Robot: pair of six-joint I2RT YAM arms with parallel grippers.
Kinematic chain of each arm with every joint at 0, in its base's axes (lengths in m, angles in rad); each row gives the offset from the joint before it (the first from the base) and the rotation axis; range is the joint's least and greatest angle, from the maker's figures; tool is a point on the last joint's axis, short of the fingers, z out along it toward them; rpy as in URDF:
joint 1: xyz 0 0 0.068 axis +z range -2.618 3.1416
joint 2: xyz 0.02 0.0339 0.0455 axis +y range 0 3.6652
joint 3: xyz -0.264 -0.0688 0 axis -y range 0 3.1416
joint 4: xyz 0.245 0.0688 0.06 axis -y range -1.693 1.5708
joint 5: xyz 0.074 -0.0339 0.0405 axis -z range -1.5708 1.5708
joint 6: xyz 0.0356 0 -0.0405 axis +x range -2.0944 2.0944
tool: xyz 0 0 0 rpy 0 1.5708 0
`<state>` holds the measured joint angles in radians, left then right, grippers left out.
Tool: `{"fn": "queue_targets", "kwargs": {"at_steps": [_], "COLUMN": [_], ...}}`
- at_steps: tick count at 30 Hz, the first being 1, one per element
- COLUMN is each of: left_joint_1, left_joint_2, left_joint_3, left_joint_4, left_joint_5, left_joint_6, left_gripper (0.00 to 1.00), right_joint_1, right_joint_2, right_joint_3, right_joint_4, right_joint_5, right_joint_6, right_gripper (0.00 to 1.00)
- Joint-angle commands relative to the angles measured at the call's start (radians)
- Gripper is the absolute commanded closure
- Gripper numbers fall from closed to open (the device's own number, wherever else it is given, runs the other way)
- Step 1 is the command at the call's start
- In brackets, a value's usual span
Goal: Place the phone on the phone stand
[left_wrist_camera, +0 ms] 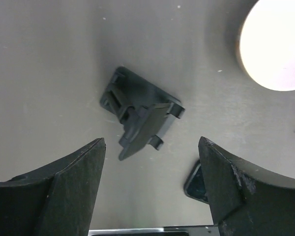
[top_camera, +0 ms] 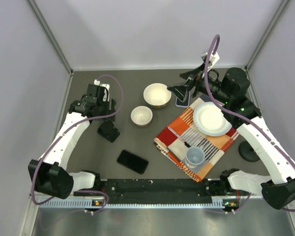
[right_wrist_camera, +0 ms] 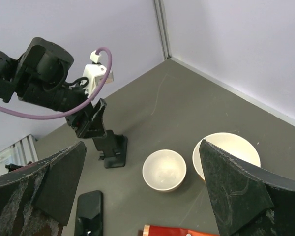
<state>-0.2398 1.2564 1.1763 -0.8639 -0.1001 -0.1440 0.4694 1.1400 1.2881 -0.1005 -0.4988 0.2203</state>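
Note:
The black phone [top_camera: 132, 162] lies flat on the dark table near the front edge; it also shows in the right wrist view [right_wrist_camera: 88, 214], and one corner of it shows in the left wrist view [left_wrist_camera: 196, 182]. The black phone stand [top_camera: 108, 131] stands behind and left of it, seen from above in the left wrist view [left_wrist_camera: 140, 115] and in the right wrist view [right_wrist_camera: 110, 147]. My left gripper [top_camera: 104, 114] hovers just above the stand, open and empty [left_wrist_camera: 152, 187]. My right gripper [top_camera: 183, 83] is open and empty at the back, beside the large bowl [right_wrist_camera: 142, 196].
A small white bowl [top_camera: 141, 116] and a larger bowl [top_camera: 157, 95] sit mid-table. A striped orange cloth [top_camera: 182, 137] at the right carries a white plate [top_camera: 211, 118] and a blue cup [top_camera: 195, 157]. A small dark flat object [top_camera: 182, 102] lies under the right gripper. A black round base [top_camera: 249, 151] stands far right.

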Motion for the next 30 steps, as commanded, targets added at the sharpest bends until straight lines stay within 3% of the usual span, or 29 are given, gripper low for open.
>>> {"fn": "queue_targets", "kwargs": {"at_steps": [1,4,17,20,21,27,30], "left_joint_1": [0.004,0.004,0.004,0.002,0.002,0.002,0.002], "left_joint_2": [0.014,0.027,0.236,0.245,0.244,0.196,0.178], "left_joint_3": [0.036,0.034,0.077,0.083,0.082,0.06,0.04], "left_joint_4": [-0.02,-0.014,-0.064,-0.069,-0.069,-0.07,-0.064], "left_joint_5": [-0.101,-0.08,-0.102,-0.078,-0.073,-0.092,-0.079], "left_joint_6": [0.096,0.127,0.182,0.175,0.178,0.158,0.149], "left_gripper": [0.23,0.33,0.35,0.46,0.54,0.63,0.76], "right_joint_1": [0.009,0.009,0.017,0.032,0.034,0.054,0.058], "right_joint_2": [-0.006,-0.017,-0.062,-0.071,-0.071,-0.075,-0.075], "right_joint_3": [0.056,0.054,0.031,0.027,0.027,0.022,0.02], "right_joint_4": [-0.022,-0.042,-0.085,-0.096,-0.097,-0.102,-0.099], "right_joint_5": [0.008,0.031,0.077,0.104,0.115,0.151,0.154], "right_joint_6": [-0.062,-0.088,-0.185,-0.216,-0.243,-0.269,-0.279], "right_gripper": [0.01,0.01,0.01,0.01,0.01,0.01,0.01]}}
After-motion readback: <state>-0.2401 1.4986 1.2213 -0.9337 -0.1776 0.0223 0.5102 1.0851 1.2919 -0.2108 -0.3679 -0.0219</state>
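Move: The phone stand is nearly right below the left hand, about 2 cm ahead, 1 cm to the left and some 11 cm down to its middle. The small bowl lies about 10 cm ahead and 17 cm to the right of this hand, and the black phone some 15 cm back and 12 cm right, both about 14 cm below it. From the right hand the stand is roughly 38 cm left, 2 cm ahead and 37 cm below. The left hand shifts about 2 cm left, then sinks some 6 cm onto the phone stand, tipping its fingers roughly 15 degrees more steeply down and rolling its left side up, until the fingertips straddle the stand's upright plate. The partly open fingers narrow on the way and, once the sinking stops, close further to pinch that plate from both sides, while the right hand, empty and open, only drifts about 2 cm to its right and turns slightly clockwise. ##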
